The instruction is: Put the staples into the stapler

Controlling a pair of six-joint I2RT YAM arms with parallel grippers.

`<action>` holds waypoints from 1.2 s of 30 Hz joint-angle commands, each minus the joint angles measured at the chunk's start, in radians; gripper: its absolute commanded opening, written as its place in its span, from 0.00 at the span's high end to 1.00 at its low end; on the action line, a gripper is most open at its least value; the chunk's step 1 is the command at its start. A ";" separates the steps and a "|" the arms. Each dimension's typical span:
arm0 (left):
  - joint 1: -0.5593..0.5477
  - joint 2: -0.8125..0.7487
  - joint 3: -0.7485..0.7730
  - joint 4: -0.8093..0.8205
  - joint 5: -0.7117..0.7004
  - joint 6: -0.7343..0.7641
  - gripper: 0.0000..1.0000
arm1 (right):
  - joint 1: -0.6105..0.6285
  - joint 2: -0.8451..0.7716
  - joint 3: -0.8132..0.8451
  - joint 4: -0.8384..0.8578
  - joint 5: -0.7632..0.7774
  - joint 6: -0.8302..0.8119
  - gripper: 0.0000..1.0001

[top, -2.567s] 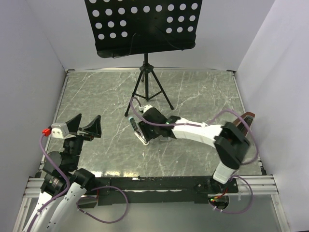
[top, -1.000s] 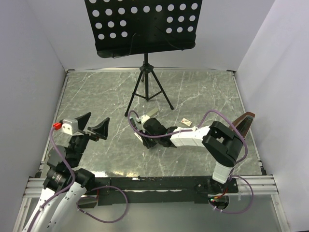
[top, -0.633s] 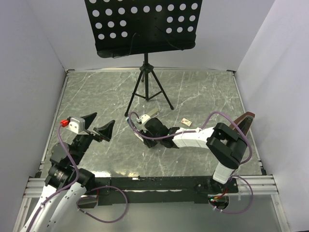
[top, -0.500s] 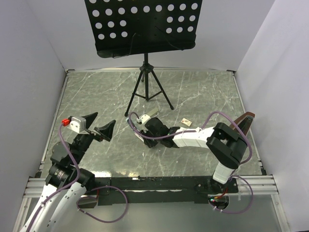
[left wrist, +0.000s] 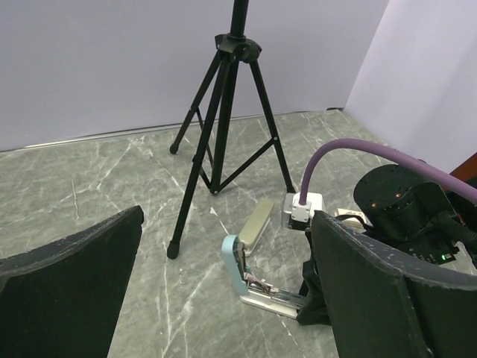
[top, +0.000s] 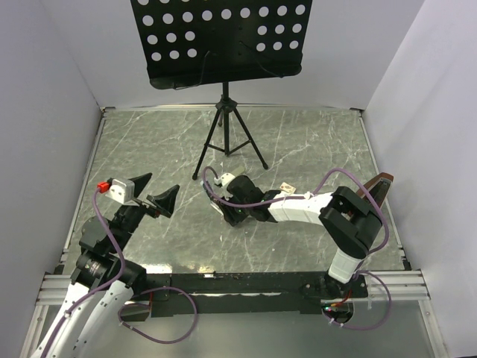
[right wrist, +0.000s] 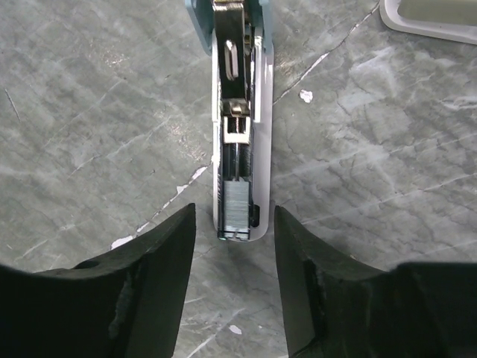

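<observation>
The stapler (right wrist: 237,112) lies opened flat on the table, its light-blue lid (left wrist: 232,262) standing up. A silvery-grey strip of staples (right wrist: 237,207) sits in the near end of its metal channel. My right gripper (right wrist: 232,224) is open, its fingers (right wrist: 153,276) either side of the stapler's near end and apart from it; in the top view it (top: 227,211) covers the stapler. The tiny white-and-tan staple box (top: 287,188) lies just right of it. My left gripper (top: 153,194) is open and empty, raised to the left and facing the stapler (left wrist: 268,287).
A beige second stapler (left wrist: 257,222) lies just beyond the open one and shows in the right wrist view (right wrist: 432,15). A black tripod (top: 226,142) with a perforated music desk (top: 223,41) stands behind. White walls enclose the table.
My right wrist has moved lower and turned over the stapler. My left gripper has moved rightward, toward the stapler. The staple box has stayed in place.
</observation>
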 commanded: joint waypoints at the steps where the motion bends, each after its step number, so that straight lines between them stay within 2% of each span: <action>1: 0.008 0.001 0.004 0.038 0.018 0.012 0.01 | -0.003 0.008 0.033 0.014 0.010 -0.018 0.46; 12: 0.013 0.007 0.003 0.041 0.037 0.012 0.01 | -0.003 0.004 0.025 0.053 0.004 -0.031 0.54; 18: 0.014 0.030 -0.003 0.041 0.060 0.012 0.01 | -0.003 -0.002 0.019 0.059 0.016 -0.042 0.64; 19: 0.014 0.047 -0.009 0.069 0.071 0.015 0.01 | -0.003 -0.008 0.016 0.060 0.014 -0.042 0.68; 24: 0.014 0.091 -0.002 0.078 0.184 0.084 0.01 | -0.004 -0.044 -0.005 0.069 -0.019 -0.050 0.81; 31: 0.014 0.079 -0.042 0.116 0.417 0.227 0.00 | -0.004 -0.188 -0.067 0.079 -0.065 -0.088 0.99; 36: 0.016 0.128 -0.034 0.089 0.598 0.300 0.01 | -0.003 -0.313 -0.094 0.057 -0.142 -0.132 1.00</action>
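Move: The open teal stapler lies just beyond the right hand, its middle about 5 cm ahead, 3 cm left and a centimetre below. Its staple-filled rail end sits right between the right hand's parted fingers. From that hand the olive stapler is some 11 cm ahead and 2 cm right, and the small box about 8 cm ahead and 18 cm right. From the left hand the teal stapler's middle lies roughly 10 cm ahead, 10 cm right and 28 cm down. The teal stapler's rail end gets pinched from both sides: the right hand stays almost in place while its half-open fingers close firmly on it, then lifts it about 4 cm, drawing back a little. Meanwhile the empty left hand, fingers wide open, swings about 5 cm right and some 3 cm down towards the stapler, turning about 20 degrees clockwise as its left side rises. ##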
